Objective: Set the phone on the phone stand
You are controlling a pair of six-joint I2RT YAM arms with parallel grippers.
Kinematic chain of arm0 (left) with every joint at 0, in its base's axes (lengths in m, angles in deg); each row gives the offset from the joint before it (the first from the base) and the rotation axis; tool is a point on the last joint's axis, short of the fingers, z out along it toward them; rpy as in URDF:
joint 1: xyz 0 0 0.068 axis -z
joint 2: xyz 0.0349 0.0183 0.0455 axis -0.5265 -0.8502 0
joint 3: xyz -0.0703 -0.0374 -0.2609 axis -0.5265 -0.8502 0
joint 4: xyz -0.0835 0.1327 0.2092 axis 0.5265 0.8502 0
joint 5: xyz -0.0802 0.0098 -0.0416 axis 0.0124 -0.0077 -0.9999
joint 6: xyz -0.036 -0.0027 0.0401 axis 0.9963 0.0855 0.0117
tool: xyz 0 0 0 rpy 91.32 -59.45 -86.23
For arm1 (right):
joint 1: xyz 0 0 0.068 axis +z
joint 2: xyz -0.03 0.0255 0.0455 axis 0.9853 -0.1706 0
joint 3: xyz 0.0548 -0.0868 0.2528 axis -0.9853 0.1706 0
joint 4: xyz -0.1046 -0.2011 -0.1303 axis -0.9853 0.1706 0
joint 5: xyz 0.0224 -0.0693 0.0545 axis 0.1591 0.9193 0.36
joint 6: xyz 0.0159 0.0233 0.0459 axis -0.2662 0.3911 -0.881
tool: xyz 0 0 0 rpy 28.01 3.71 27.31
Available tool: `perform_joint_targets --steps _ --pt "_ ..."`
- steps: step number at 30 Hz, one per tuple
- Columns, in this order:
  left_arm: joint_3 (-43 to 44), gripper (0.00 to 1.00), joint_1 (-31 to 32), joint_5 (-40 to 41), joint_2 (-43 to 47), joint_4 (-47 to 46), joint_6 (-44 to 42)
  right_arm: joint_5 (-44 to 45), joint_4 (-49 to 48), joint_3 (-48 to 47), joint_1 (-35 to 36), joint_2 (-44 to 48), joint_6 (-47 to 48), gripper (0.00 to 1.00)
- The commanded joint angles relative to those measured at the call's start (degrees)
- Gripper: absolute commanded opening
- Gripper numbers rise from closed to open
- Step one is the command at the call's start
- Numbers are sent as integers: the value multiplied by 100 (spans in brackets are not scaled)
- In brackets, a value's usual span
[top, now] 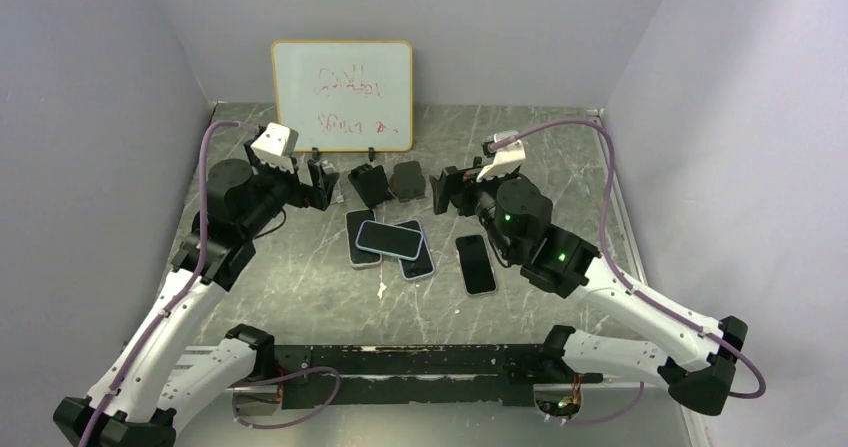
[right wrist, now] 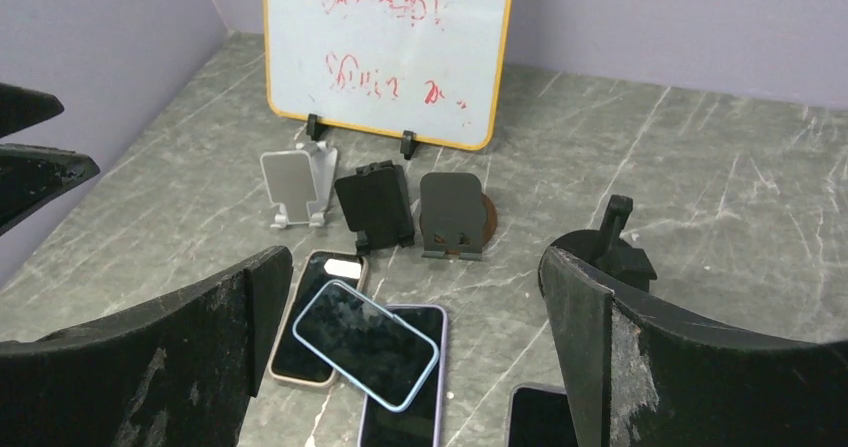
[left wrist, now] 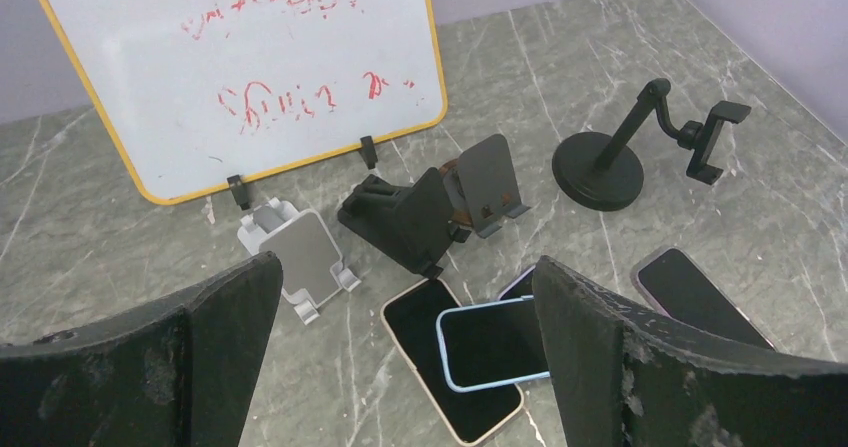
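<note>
Several phones lie flat mid-table. A blue-edged phone [top: 389, 239] [right wrist: 365, 342] rests across a beige-edged phone [top: 358, 245] and a purple-edged phone [top: 418, 260]. A fourth phone [top: 476, 264] lies apart to the right. Behind them stand a silver stand [left wrist: 300, 257], a black stand [top: 368, 183], a dark grey stand [top: 408, 179] and a round-based clamp stand [left wrist: 610, 162]. My left gripper [top: 320, 182] [left wrist: 405, 265] is open and empty, above the table left of the stands. My right gripper [top: 445, 192] [right wrist: 415, 257] is open and empty, right of them.
A whiteboard [top: 342, 92] with red scribbles leans at the back wall. Purple-grey walls close in the left, back and right. The arms' base rail [top: 420, 362] runs along the near edge.
</note>
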Motion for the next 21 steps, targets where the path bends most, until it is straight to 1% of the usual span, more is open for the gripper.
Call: perform_joint_targets --steps 1,4,8,11,13,15,18,21 --pt "63 100 -27 -157 89 -188 70 166 -284 128 4 32 146 100" --pt "-3 100 -27 -118 155 -235 19 -243 -572 337 -2 -82 602 100" --pt "-43 100 -27 -185 85 -279 -29 -1743 -306 356 -1 -316 1457 100" --pt "-40 100 -28 -310 -4 -261 -10 -2618 -22 163 -105 -683 1604 100" --pt "-94 100 -27 -364 -101 -324 54 -3476 183 -45 -382 -1217 1668 100" --pt "-29 100 -32 -336 -329 -150 96 -4172 449 -302 -644 -1780 1773 100" --pt "161 100 -27 -476 -670 284 41 -4568 947 -730 -708 -2648 2021 100" --pt "112 100 -36 -562 -796 477 32 -4813 1409 -1238 -681 -3438 2222 100"
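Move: The blue-edged phone lying across two others is about 10 cm ahead of my right hand, 13 cm to its left and nearly 30 cm below. From that hand, the tan-edged phone under its left end is about 10 cm ahead and 19 cm left, the purple-edged phone under its right end 7 cm ahead and 6 cm left, the left black stand 19 cm ahead and 17 cm left. From my left hand, the blue-edged phone is about 10 cm ahead, 14 cm right. I swoop my right hand down some 15 cm and about 10 cm left towards the blue-edged phone, turning it about 35 degrees counter-clockwise while its fingers tip down and its left side dips. My left hand, after barely lifting, sinks about 4 cm towards the phones too, easing a little forward and right. Both grippers stay wide open, touching nothing. ##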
